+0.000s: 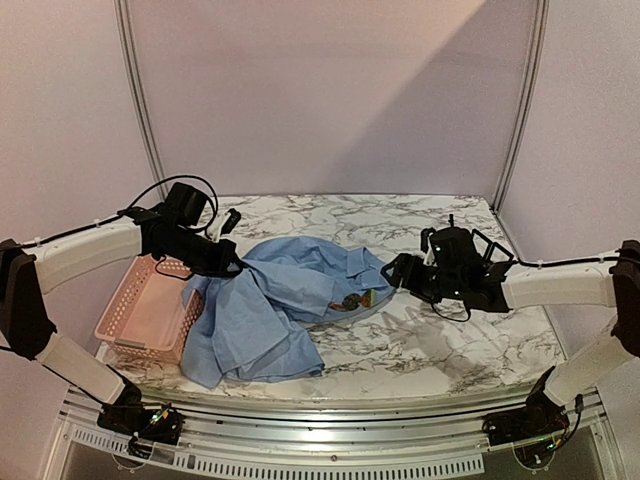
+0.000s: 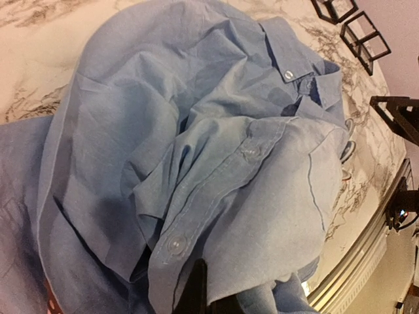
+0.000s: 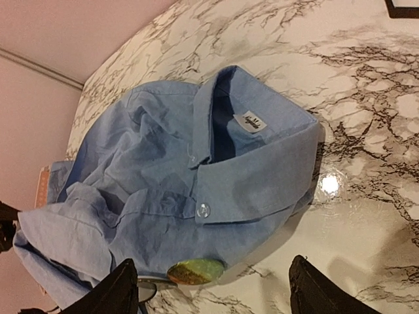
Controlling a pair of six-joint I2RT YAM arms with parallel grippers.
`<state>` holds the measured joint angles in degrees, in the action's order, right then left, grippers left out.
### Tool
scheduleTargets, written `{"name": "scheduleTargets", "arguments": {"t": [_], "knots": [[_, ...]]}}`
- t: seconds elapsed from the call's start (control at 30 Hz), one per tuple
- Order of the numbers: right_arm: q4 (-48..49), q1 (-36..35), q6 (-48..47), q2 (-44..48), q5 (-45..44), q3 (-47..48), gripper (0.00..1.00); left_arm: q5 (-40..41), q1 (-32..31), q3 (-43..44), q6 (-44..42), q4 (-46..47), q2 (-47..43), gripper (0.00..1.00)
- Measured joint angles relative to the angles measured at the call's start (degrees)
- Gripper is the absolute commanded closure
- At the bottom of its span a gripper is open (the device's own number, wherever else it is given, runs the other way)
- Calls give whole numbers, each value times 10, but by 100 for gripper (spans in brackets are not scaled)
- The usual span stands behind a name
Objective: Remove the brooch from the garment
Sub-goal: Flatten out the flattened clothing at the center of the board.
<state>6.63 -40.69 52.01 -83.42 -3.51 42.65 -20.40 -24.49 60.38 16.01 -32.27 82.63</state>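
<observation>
The garment (image 1: 275, 310), a light blue wrinkled shirt, lies bunched at the table's middle. Its collar (image 3: 262, 150) faces my right wrist camera. The brooch (image 3: 195, 270), an oval green-and-brown disc, sits at the shirt's near edge below a collar button, with a grey round piece (image 3: 148, 290) beside it. My right gripper (image 3: 213, 291) is open, its fingers (image 3: 121, 291) wide apart on either side of the brooch and touching nothing. My left gripper (image 1: 232, 266) is shut on a fold of the garment (image 2: 262, 216) at its left side, one dark finger (image 2: 194, 284) showing under the cloth.
A pink plastic basket (image 1: 150, 310) stands at the left, with the shirt's lower part draped against it. The marble table (image 1: 450, 340) ends in a metal rail (image 1: 330, 415) at the front. Pale pinkish walls close in behind and at both sides.
</observation>
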Motion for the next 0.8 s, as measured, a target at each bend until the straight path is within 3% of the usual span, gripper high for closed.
{"name": "scheduleTargets", "arguments": {"t": [0.27,0.8], "knots": [[10,50,39,-73,28,19,31,-2,3,0,-10,2,0,99],[-2,51,26,-181,42,106,50,-15,17,-3,-9,7,-7,99]]}}
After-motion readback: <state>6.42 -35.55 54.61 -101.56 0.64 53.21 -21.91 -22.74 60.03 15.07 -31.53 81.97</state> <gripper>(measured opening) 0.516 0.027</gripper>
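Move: The shirt's collar lies about 9 cm ahead of the empty right hand, 5 cm to its left and some 8 cm below. The brooch is roughly 6 cm left of that hand and about 1 cm ahead, also 8 cm down; the small black frame stands some 18 cm ahead and 12 cm to its right. From the left hand, which already pinches the shirt, the collar is about 27 cm right, 10 cm ahead and 11 cm below. The right hand reaches down and forward towards the near edge of the collar, about 6 cm down and 5 cm out, going forward and down together at first and then almost straight down, while the wrist tips some 10 degrees further downward. Its fingers narrow from about three quarters open to half open, coming to either side of the collar's near edge without closing on it, while the left hand keeps its pinch on the shirt front and stays almost in place. ##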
